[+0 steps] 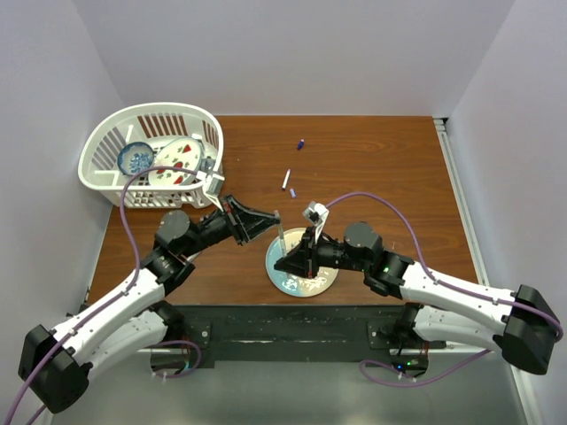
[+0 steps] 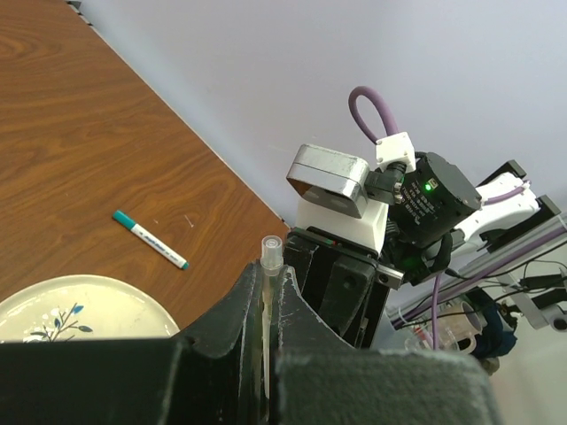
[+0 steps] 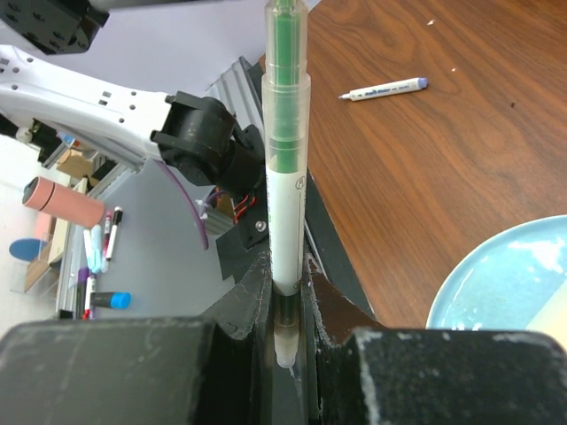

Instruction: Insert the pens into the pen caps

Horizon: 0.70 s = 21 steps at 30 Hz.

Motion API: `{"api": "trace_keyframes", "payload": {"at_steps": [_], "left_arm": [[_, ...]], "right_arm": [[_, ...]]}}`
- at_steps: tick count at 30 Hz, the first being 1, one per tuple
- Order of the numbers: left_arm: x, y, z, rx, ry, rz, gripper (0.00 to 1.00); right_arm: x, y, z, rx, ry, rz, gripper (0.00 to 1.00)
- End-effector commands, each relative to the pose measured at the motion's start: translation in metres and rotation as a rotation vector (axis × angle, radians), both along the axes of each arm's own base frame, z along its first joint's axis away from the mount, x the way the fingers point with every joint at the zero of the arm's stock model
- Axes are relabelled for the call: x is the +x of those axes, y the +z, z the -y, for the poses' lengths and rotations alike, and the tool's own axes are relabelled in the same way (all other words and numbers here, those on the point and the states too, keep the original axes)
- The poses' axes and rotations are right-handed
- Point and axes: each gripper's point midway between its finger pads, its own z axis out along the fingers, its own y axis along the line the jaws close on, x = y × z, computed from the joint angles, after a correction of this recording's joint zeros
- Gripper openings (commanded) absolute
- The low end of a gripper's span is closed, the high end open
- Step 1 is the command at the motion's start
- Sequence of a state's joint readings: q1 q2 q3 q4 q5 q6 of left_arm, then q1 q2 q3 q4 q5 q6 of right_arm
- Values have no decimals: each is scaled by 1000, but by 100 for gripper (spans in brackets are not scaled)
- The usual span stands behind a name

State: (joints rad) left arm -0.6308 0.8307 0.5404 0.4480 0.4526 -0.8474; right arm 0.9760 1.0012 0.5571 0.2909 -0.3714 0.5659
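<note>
My left gripper point(image 2: 268, 285) is shut on the clear upper end of the pen point(image 2: 269, 257) that my right gripper holds. It hovers at the plate's left edge point(image 1: 274, 222). My right gripper point(image 3: 288, 276) is shut on a white pen point(image 3: 285, 190) that has a green end under a clear sleeve and stands straight out of the jaws. This gripper point(image 1: 297, 259) is over the round plate point(image 1: 306, 288). Another white pen point(image 1: 286, 180) lies on the table further back, with a purple cap point(image 1: 292, 192) beside it and a blue cap point(image 1: 301, 143) beyond. A teal-ended pen point(image 2: 151, 240) lies near the plate.
A white basket point(image 1: 106, 150) with a bowl point(image 1: 135, 158) and a patterned plate point(image 1: 182, 159) stands at the back left. Walls close in the brown table point(image 1: 381, 168) on the left, back and right. The two wrists hang close together above the plate.
</note>
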Motion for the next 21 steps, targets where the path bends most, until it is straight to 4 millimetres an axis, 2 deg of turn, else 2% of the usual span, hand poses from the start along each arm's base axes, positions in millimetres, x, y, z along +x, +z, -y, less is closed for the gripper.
{"api": "trace_keyframes", "payload": {"at_steps": [1, 5, 8, 10, 11, 12, 15, 18, 21], "left_arm": [[-8, 3, 0, -24, -28, 27, 0], [-15, -1, 1, -39, -62, 21, 0], [-27, -2, 2, -64, -123, 48, 0], [-33, -5, 2, -65, -151, 57, 0], [-35, -6, 3, -61, -164, 60, 3], [-37, -5, 3, -58, -175, 66, 13], [-41, 2, 4, -63, -196, 89, 29], [-40, 13, 4, -63, -194, 118, 34], [-28, 20, 5, -13, -146, 113, 38]], "right_arm": [[9, 28, -7, 65, -29, 54, 0], [13, 28, -7, 59, -43, 59, 0], [19, 32, -6, 47, -74, 80, 0], [23, 39, -6, 52, -91, 100, 0], [24, 43, -5, 55, -95, 112, 0], [24, 46, -5, 59, -94, 123, 0], [19, 50, -8, 56, -46, 153, 0], [12, 46, -10, 45, 2, 152, 0], [8, 43, -10, 43, 22, 148, 0]]}}
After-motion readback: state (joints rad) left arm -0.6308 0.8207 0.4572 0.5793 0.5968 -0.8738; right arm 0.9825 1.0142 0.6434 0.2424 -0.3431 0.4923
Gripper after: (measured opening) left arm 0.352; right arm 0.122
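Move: The pen that the left hand's cap goes onto has its middle about 4 cm below that hand and 3 cm back, sideways level. The cap is some 8 cm above the right hand and 6 cm ahead, sideways level. The plate is about 29 cm below the left hand, 3 cm ahead and 6 cm to its right; the teal marker lies roughly 9 cm ahead and 24 cm right, at about the plate's depth. The clear cap, already over the upper end of the green pen, is pressed by the left fingers down and back along it, about 1 cm each way, while the right hand holds the pen's lower end. The left fingers then open off the cap as that hand draws back, about 3 cm in all, turning slightly clockwise; the right keeps its grip and lifts the pen some 2.5 cm. ##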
